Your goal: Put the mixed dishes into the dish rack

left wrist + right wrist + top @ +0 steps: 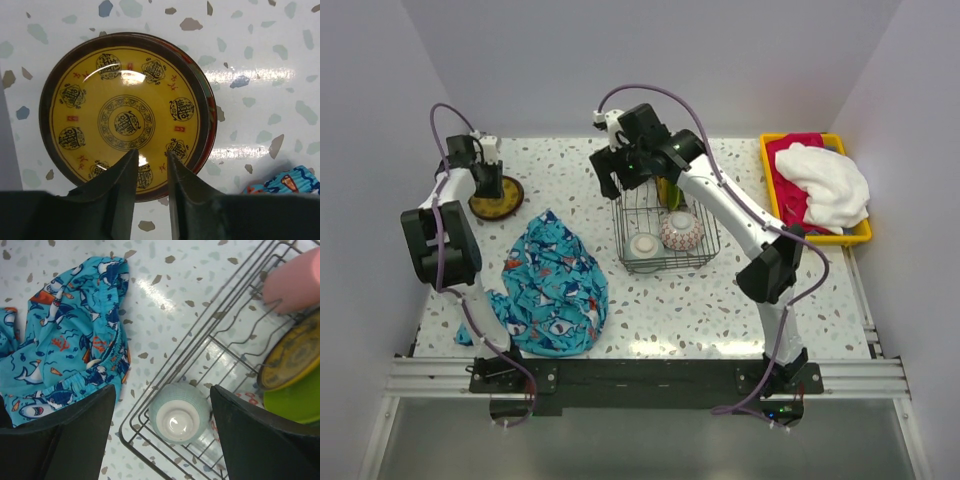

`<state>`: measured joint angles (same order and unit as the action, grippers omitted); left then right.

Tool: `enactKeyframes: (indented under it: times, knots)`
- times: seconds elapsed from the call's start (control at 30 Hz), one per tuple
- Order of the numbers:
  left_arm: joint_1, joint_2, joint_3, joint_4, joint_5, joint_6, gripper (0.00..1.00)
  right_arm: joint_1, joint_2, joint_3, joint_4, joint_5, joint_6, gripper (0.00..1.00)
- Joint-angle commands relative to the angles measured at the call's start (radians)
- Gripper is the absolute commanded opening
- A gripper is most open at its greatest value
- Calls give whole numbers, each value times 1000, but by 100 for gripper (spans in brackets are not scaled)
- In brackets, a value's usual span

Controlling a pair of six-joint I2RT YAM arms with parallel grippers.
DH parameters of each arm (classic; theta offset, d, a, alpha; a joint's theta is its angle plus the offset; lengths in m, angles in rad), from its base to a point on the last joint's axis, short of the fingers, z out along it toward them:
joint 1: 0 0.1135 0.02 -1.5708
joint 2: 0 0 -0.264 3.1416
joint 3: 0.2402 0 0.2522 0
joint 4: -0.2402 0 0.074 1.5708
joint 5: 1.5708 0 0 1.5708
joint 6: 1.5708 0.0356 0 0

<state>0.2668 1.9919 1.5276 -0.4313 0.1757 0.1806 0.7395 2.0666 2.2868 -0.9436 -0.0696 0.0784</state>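
A yellow plate with a dark rim lies flat on the table at the back left. My left gripper hovers over its near rim, its jaws a narrow gap apart and holding nothing. The dish rack stands mid-table. In it are a mint bowl, a red-and-white patterned bowl, a pink cup, a yellow-olive plate and a lime-green plate. My right gripper hangs wide open above the rack's left part, with the mint bowl below it.
A blue shark-print cloth lies crumpled left of the rack, its edge near the yellow plate. A yellow plastic tray with white and red cloths sits at the back right. Walls close off the table's back and sides.
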Motion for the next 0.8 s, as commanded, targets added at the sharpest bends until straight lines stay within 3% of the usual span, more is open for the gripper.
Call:
enactKeyframes:
  times: [0.0, 0.27, 0.47, 0.77]
  knots:
    - [0, 47, 52, -4, 39, 66, 30, 9, 92, 68, -18, -122, 10, 73]
    - [-1, 41, -24, -27, 111, 68, 31, 12, 207, 135, -3, 241, 115, 72]
    - [-3, 18, -98, -17, 146, 39, 34, 11, 288, 174, -9, 215, 148, 70]
    - [-18, 47, -115, -47, 203, 62, 34, -11, 375, 217, -27, 343, 257, 48]
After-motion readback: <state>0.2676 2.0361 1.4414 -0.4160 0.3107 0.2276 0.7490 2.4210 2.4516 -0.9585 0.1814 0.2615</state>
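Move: Just below the left hand, about 8 cm down, lies the brown-rimmed yellow plate, its middle roughly 2 cm ahead and 3 cm left; the blue cloth's middle is some 23 cm back and 12 cm right. The right hand has the dish rack's left rail about 6 cm ahead, 2 cm left and 16 cm below. The green bowl is 2 cm back, 4 cm right; the patterned bowl 2 cm ahead, 13 cm right, both some 22 cm below. Dropping about 13 cm and reaching 5 or 6 cm forward, the right hand comes down onto the line of the rack's left rail, turning some 20 degrees, mostly clockwise, and narrowing its fingers to either side of the rail. The left hand sinks about 5 cm while easing back and right to the plate's near right rim, fingers held partly open. ##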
